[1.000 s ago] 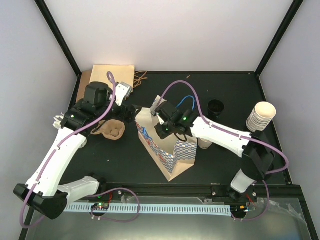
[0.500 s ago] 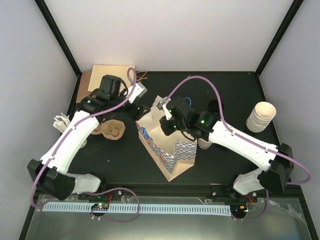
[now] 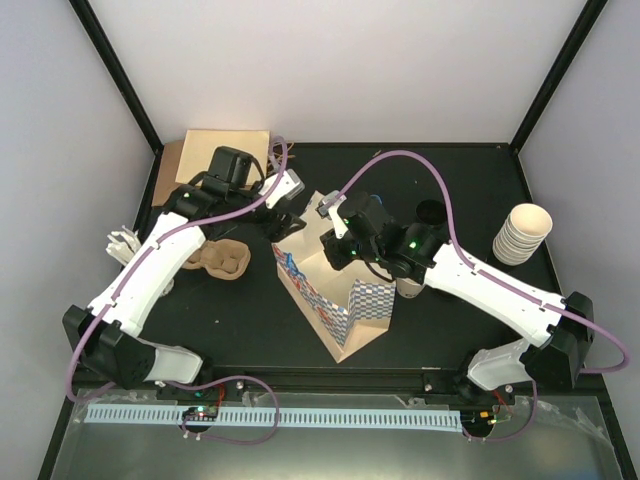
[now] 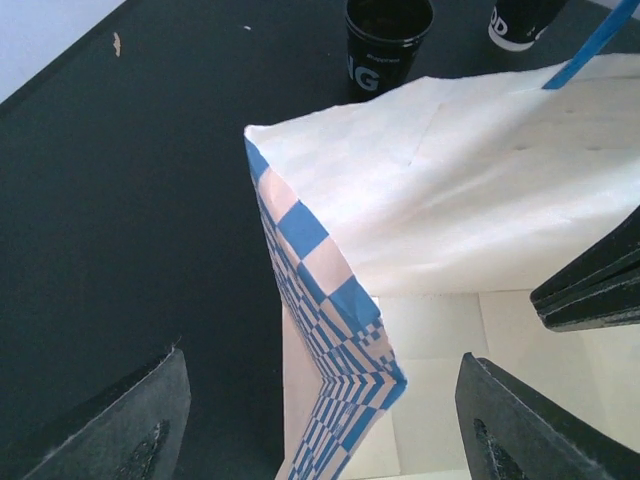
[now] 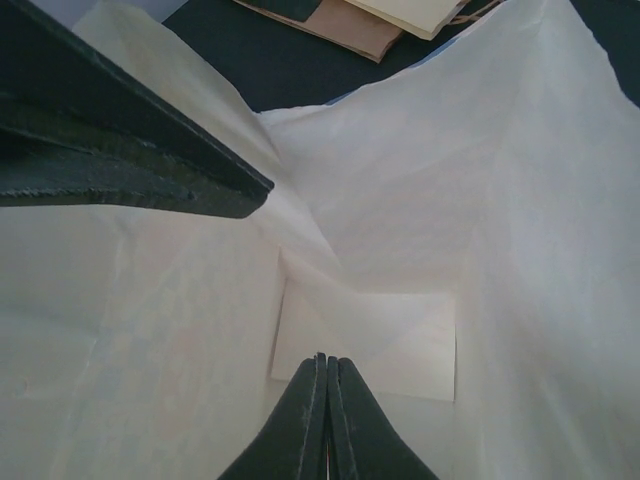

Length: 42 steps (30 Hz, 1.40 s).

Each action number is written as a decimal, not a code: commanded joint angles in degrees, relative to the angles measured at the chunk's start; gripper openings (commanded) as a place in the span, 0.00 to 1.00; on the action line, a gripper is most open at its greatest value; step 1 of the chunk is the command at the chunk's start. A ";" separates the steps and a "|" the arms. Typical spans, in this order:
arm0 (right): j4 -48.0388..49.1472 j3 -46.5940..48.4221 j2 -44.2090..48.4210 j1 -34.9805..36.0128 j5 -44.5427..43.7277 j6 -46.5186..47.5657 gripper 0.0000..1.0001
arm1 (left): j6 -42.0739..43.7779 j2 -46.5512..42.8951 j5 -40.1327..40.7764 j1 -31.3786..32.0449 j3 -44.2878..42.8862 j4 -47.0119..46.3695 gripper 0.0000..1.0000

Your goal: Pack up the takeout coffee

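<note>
The blue-checked paper bag [image 3: 340, 300] stands open mid-table. My left gripper [image 3: 290, 213] is open at its far-left rim. In the left wrist view the bag's checked corner [image 4: 330, 330] sits between the spread fingers [image 4: 130, 420], touching neither. My right gripper [image 3: 335, 247] is shut and empty, reaching down into the bag's mouth; its closed tips [image 5: 326, 362] point at the white bag floor [image 5: 390, 350]. A small cream cup [image 3: 408, 288], the takeout coffee, stands right of the bag, partly under my right forearm. A round black cup stands behind it.
A tall stack of cream cups [image 3: 522, 232] stands at the right. A brown pulp cup carrier [image 3: 222, 260] lies left of the bag, and flat brown paper [image 3: 225, 150] sits at the far left corner. Two black cup-like items [image 4: 388, 40] stand beyond the bag.
My left arm has swung right to the bag, so its gripper now straddles the rim corner with the jaws somewhat narrower. The right gripper has risen at the bag's mouth, still shut.
</note>
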State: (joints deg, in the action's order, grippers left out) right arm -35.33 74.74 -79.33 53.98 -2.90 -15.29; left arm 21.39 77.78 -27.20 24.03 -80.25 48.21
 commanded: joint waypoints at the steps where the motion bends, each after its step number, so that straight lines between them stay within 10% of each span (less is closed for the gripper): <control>1: 0.50 0.76 0.32 0.25 -0.61 0.50 0.03 | 2.96 1.40 2.62 1.94 -3.31 2.28 0.73; 23: -2.66 -0.08 -2.36 0.30 -3.11 0.25 0.03 | -3.56 1.18 12.78 3.63 -5.91 -0.10 0.02; 42: -9.65 6.44 -0.26 0.43 -11.03 2.85 0.03 | -16.19 1.75 22.08 2.59 -6.95 -0.06 0.02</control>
State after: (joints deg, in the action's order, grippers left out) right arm -42.46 77.32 -81.28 54.04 -10.13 -13.93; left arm 8.86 79.83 -7.14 27.20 -84.38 49.21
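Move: The paper bag's left rim sits in the left hand's open fingers, about 2 cm to the right of the hand point and 2 cm below it, level with it forward. The egg-shaped pulp tray lies some 18 cm to this hand's left, 4 cm back and 23 cm below. The paper bag's middle is about 12 cm below the right hand's shut fingers, 2 cm right and 1 cm back; from that hand the black cup stands roughly 26 cm right, 10 cm ahead and 20 cm below. The bag's left rim is pinched by the left hand, which first eases a centimetre right and down around the rim, then goes forward as its fingers close, and draws the rim forward and left, about 3 cm forward in all, turning some 20 degrees counter-clockwise. The right hand, fingers still shut, waits, then sinks about 2 cm into the bag's mouth and shifts right. ##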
